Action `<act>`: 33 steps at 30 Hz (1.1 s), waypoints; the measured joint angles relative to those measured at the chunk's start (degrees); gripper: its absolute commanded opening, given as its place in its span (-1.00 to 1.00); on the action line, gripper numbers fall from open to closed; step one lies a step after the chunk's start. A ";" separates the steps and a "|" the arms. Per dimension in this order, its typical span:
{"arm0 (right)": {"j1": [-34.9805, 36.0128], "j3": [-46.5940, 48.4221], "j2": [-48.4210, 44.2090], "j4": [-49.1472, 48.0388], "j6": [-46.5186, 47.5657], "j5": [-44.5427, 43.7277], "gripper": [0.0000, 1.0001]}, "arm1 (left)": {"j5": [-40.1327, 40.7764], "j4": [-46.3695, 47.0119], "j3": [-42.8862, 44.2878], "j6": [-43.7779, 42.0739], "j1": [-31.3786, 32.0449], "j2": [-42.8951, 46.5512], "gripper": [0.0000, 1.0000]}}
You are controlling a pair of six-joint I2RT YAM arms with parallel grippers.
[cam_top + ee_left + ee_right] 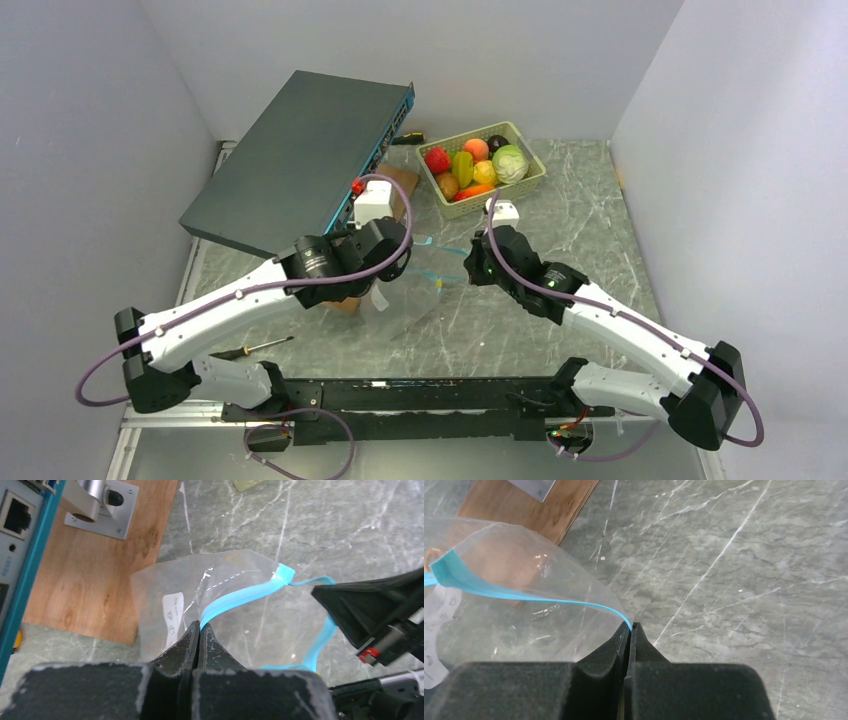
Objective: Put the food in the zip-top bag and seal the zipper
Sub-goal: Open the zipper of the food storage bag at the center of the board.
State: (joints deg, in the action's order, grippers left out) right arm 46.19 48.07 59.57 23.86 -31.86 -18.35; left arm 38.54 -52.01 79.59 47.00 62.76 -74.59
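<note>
The clear zip-top bag point(405, 300) hangs between my two grippers over the middle of the table, empty. Its teal-blue zipper point(245, 596) runs along the mouth, and a white label point(172, 617) shows on its side. My left gripper point(200, 626) is shut on one side of the zipper strip. My right gripper point(631, 626) is shut on the other side of the zipper point(524, 594). The mouth is held apart between them point(440, 262). The food point(475, 165), red, orange, yellow, light green and dark purple toys, lies in the pale green basket point(490, 200) at the back.
A large dark flat box with a blue edge point(300, 160) rests tilted at the back left over a wooden board point(100, 560). A screwdriver point(250, 348) lies near the left arm's base. White walls close in both sides.
</note>
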 measured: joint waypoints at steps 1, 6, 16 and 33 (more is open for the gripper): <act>0.00 -0.28 0.20 -0.09 0.17 0.66 -1.00 | -0.66 1.01 -0.92 0.00 0.00 1.18 -1.00; 0.20 -0.11 2.16 -1.07 1.27 5.27 -1.00 | -3.23 3.08 -3.89 0.44 0.00 2.29 -1.00; 0.24 6.88 5.73 0.17 4.61 8.72 -0.12 | -3.15 1.64 -2.73 4.59 -0.07 -3.15 -1.00; -8.57 18.84 7.08 3.61 5.35 3.85 0.99 | -2.69 4.17 -4.39 6.25 -1.46 -2.80 -1.00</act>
State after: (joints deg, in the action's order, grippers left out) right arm 37.63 66.92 66.65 27.46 -26.50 -14.50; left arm 35.86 -47.83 75.20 53.25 61.30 -77.38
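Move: Both hands still pinch opposite rims of the food storage bag, with its mouth stretched between them: the mouth's middle is about 6 cm to the right hand's left and 7 cm to the left hand's right, level with both. The food basket sits some 27 cm ahead of the right hand, 4 cm to its right and 14 cm lower. From the left hand it is about 28 cm ahead, 17 cm right and 20 cm lower; the wooden board is roughly 12 cm ahead, 8 cm left and 20 cm below. Easing left first, the right hand brings its pinched rim some 4 cm back towards the left hand, then opens its fingers wide and lets go of it, rising about 10 cm from its lowest point and finally swinging forward and a little right, away from the bag and on a line for the food basket. Meanwhile the left hand keeps its pinch on the other rim and sinks about 3.5 cm, drifting slightly right. ##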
